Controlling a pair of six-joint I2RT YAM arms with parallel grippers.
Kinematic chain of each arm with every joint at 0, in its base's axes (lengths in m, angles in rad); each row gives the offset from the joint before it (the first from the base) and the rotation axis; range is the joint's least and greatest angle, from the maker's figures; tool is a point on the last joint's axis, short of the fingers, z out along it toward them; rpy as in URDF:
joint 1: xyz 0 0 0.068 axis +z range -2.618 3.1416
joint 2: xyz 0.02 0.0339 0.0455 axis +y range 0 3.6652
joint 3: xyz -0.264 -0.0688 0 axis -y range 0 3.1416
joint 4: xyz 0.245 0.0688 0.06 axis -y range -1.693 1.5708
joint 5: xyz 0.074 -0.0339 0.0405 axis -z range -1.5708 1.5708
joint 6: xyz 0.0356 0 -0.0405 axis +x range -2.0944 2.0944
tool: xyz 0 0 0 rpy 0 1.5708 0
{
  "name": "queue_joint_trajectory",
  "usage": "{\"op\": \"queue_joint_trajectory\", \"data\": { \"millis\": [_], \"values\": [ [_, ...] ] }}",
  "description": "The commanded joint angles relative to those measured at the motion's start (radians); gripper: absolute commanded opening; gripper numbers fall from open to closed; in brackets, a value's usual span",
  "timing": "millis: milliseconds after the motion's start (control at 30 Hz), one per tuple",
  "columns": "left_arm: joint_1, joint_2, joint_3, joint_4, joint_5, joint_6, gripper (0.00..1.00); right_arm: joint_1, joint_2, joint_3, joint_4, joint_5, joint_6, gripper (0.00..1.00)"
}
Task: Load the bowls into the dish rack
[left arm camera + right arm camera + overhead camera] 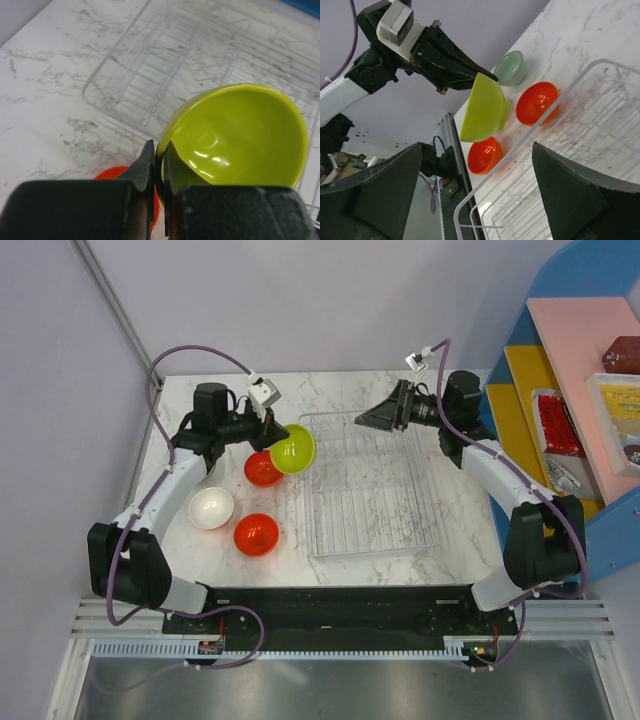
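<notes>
My left gripper [272, 431] is shut on the rim of a lime-green bowl [293, 448], holding it tilted in the air over the left edge of the clear dish rack [400, 502]. In the left wrist view the fingers pinch the lime-green bowl [235, 135] at its near rim, with the dish rack [150, 75] beyond. On the table left of the rack sit a red-orange bowl [262, 469], a pale bowl [211, 508] and another red-orange bowl [256, 533]. My right gripper [375, 418] hangs open over the rack's far edge, empty.
The right wrist view shows the lime-green bowl [485, 110], a pale mint bowl [510, 67], two red-orange bowls [536, 102] [485, 155] and the rack's ribs [600, 120]. A blue and pink shelf [570, 390] stands at the right. The wall runs behind the table.
</notes>
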Motion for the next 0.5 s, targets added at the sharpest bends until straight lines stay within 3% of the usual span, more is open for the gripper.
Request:
{"op": "queue_joint_trajectory", "data": {
  "millis": [0, 167, 467],
  "values": [
    [-0.042, 0.002, 0.075, 0.013, 0.198, -0.038, 0.02, 0.063, 0.051, -0.013, 0.218, -0.078, 0.153, 0.98],
    [-0.083, 0.011, 0.107, 0.014, 0.211, -0.027, 0.02, 0.114, 0.105, 0.029, 0.007, -0.046, -0.026, 0.98],
    [-0.149, 0.028, 0.113, 0.080, 0.088, -0.041, 0.02, 0.155, 0.159, 0.019, 0.051, -0.072, 0.019, 0.98]
  ]
}}
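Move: The left hand already pinches the lime bowl by its rim and takes it towards the right hand's open fingers, roughly 29 cm to its right, 2 cm farther out and 8 cm higher. The orange-red bowl on the table lies some 5 cm ahead, 5 cm left and 18 cm below; the dish rack's middle is 28 cm right, about level and 18 cm down. From the right hand, the lime bowl is about 23 cm left, 3 cm back and 10 cm lower. Still pinching the lime bowl's rim, the left hand carries it about 6 cm to the right, with some drawing back and rising, turning clockwise a little. The right hand, fingers kept wide open, comes to meet the bowl, sinking about 6 cm while going almost as far left and slightly back; both ease off at the end. ##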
